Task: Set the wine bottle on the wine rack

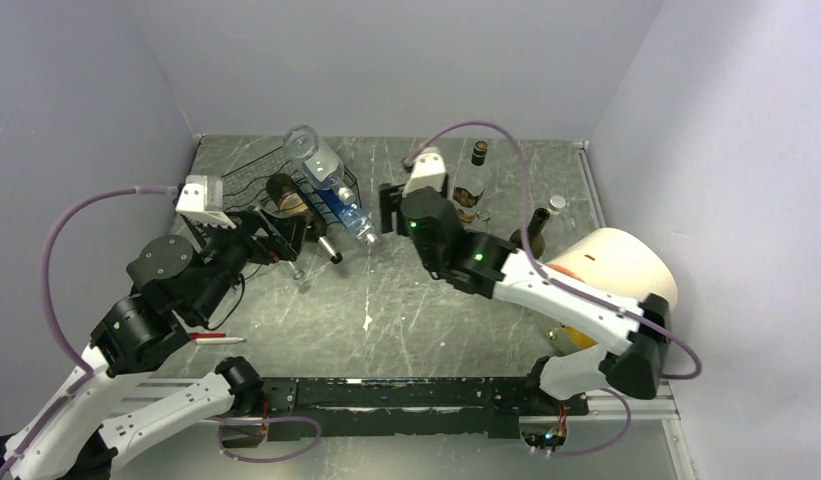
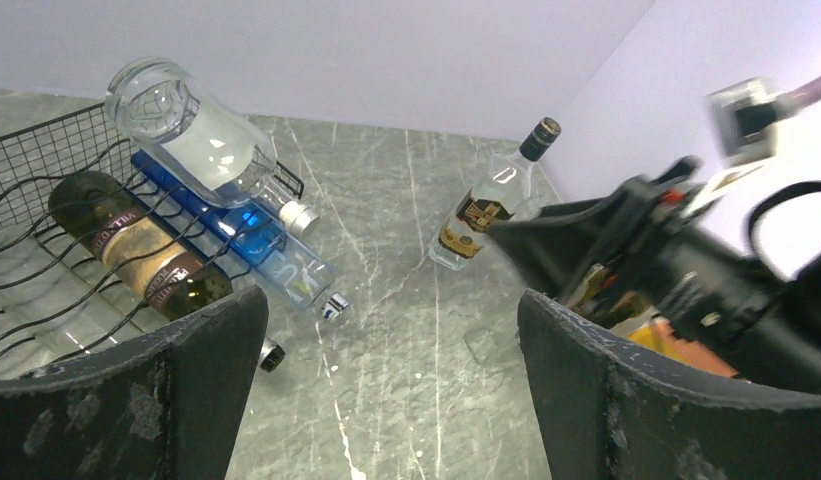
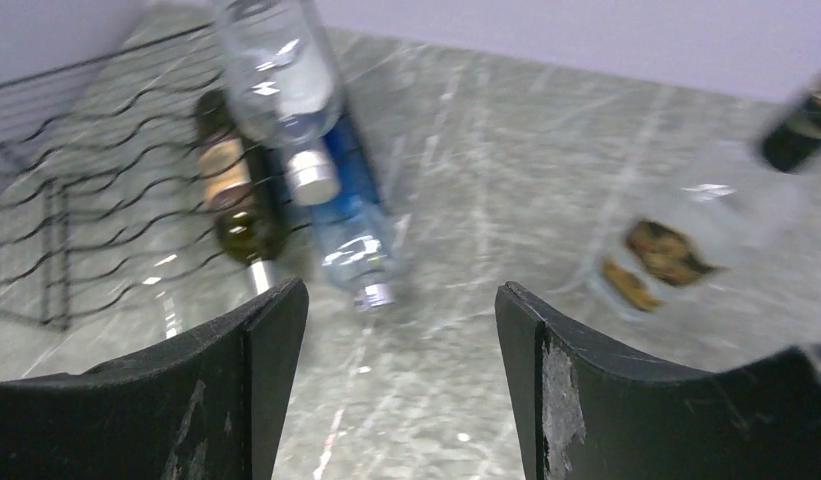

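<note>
The black wire wine rack (image 1: pixel 248 180) (image 2: pixel 36 190) (image 3: pixel 66 190) lies at the back left. In it rest a dark wine bottle with a brown label (image 1: pixel 286 195) (image 2: pixel 136 250) (image 3: pixel 231 185), a blue bottle (image 1: pixel 343 212) (image 2: pixel 266 250) and a large clear bottle (image 1: pixel 312 155) (image 2: pixel 191 135) on top. A clear bottle with a gold label and dark cap (image 1: pixel 471 180) (image 2: pixel 486 205) (image 3: pixel 686 240) stands at the back right. My left gripper (image 1: pixel 281 235) (image 2: pixel 391 300) is open beside the rack's near edge. My right gripper (image 1: pixel 389 208) (image 3: pixel 401 290) is open over bare table between the rack and the standing bottle.
A dark green bottle (image 1: pixel 533 232) stands behind my right forearm, with a small capped bottle (image 1: pixel 557 203) beyond it. A big beige roll (image 1: pixel 626 265) fills the right side. A red-tipped pen (image 1: pixel 214 339) lies near the left arm. Grey walls close three sides.
</note>
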`<state>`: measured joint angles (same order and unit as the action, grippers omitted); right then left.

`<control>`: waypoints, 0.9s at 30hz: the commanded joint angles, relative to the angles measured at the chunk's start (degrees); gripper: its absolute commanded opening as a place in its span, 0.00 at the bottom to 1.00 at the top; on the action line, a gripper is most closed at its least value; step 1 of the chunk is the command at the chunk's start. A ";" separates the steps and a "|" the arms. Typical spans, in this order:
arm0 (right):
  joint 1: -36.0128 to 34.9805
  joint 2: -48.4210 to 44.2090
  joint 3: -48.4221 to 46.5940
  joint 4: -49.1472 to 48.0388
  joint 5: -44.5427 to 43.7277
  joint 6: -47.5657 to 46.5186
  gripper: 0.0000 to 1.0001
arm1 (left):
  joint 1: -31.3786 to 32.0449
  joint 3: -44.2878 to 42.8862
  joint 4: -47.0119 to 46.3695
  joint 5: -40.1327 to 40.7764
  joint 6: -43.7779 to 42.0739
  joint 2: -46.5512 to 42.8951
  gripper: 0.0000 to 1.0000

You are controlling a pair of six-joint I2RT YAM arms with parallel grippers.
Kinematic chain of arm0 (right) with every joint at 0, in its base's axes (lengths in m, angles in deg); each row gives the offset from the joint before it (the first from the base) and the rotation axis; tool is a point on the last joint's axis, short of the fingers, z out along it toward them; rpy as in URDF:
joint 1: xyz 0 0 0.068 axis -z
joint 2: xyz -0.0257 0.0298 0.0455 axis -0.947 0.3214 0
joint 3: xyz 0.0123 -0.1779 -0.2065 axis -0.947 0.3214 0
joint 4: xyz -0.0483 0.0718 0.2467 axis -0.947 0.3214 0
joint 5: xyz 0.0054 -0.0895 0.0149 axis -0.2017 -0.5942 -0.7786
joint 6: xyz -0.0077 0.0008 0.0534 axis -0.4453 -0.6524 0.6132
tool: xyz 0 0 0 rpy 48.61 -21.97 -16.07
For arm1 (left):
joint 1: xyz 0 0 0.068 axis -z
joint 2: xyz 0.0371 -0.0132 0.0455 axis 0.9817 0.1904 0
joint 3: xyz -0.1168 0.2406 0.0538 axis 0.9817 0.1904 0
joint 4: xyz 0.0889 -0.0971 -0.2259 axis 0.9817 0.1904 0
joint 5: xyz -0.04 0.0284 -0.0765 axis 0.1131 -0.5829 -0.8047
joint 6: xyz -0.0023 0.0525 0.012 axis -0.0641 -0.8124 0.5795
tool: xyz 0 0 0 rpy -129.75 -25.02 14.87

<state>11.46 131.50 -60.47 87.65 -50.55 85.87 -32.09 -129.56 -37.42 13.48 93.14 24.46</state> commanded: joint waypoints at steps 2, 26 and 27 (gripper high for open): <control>3.59 -7.89 2.49 9.65 -17.20 1.71 0.73 | -0.09 2.22 -4.21 -1.87 -1.49 0.45 0.99; 12.86 -15.08 17.84 10.95 -14.82 9.44 0.70 | -0.08 4.58 -8.70 -2.04 -1.16 5.62 0.99; 12.96 -14.91 18.14 10.59 -14.41 9.03 0.67 | -0.04 4.76 -8.96 -2.19 -1.17 5.50 0.99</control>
<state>23.68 116.50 -44.61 99.58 -67.03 94.37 -32.09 -125.17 -43.78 12.23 92.27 30.03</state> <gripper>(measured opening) 0.707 0.988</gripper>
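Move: The clear open bottle I want stands some 18 cm to my right hand's right and about 2 cm farther out, its middle roughly 18 cm below. The black-capped vodka bottle stands about 14 cm beyond it, the green wine bottle some 11 cm to its right and 2 cm nearer me, with the silver-capped bottle behind that, about 8 cm ahead and 37 cm right of my hand. From my left hand the open bottle lies about 39 cm right, 12 cm ahead and 28 cm down. I swing my empty right hand about 18 cm to the right, away from the rack, turning it some 30 degrees clockwise; it rises slightly, then sinks to bring its still-open fingers over the mouth of the clear open bottle, short of the wine bottle. Meanwhile my open left hand eases a few centimetres right, down and forward. ##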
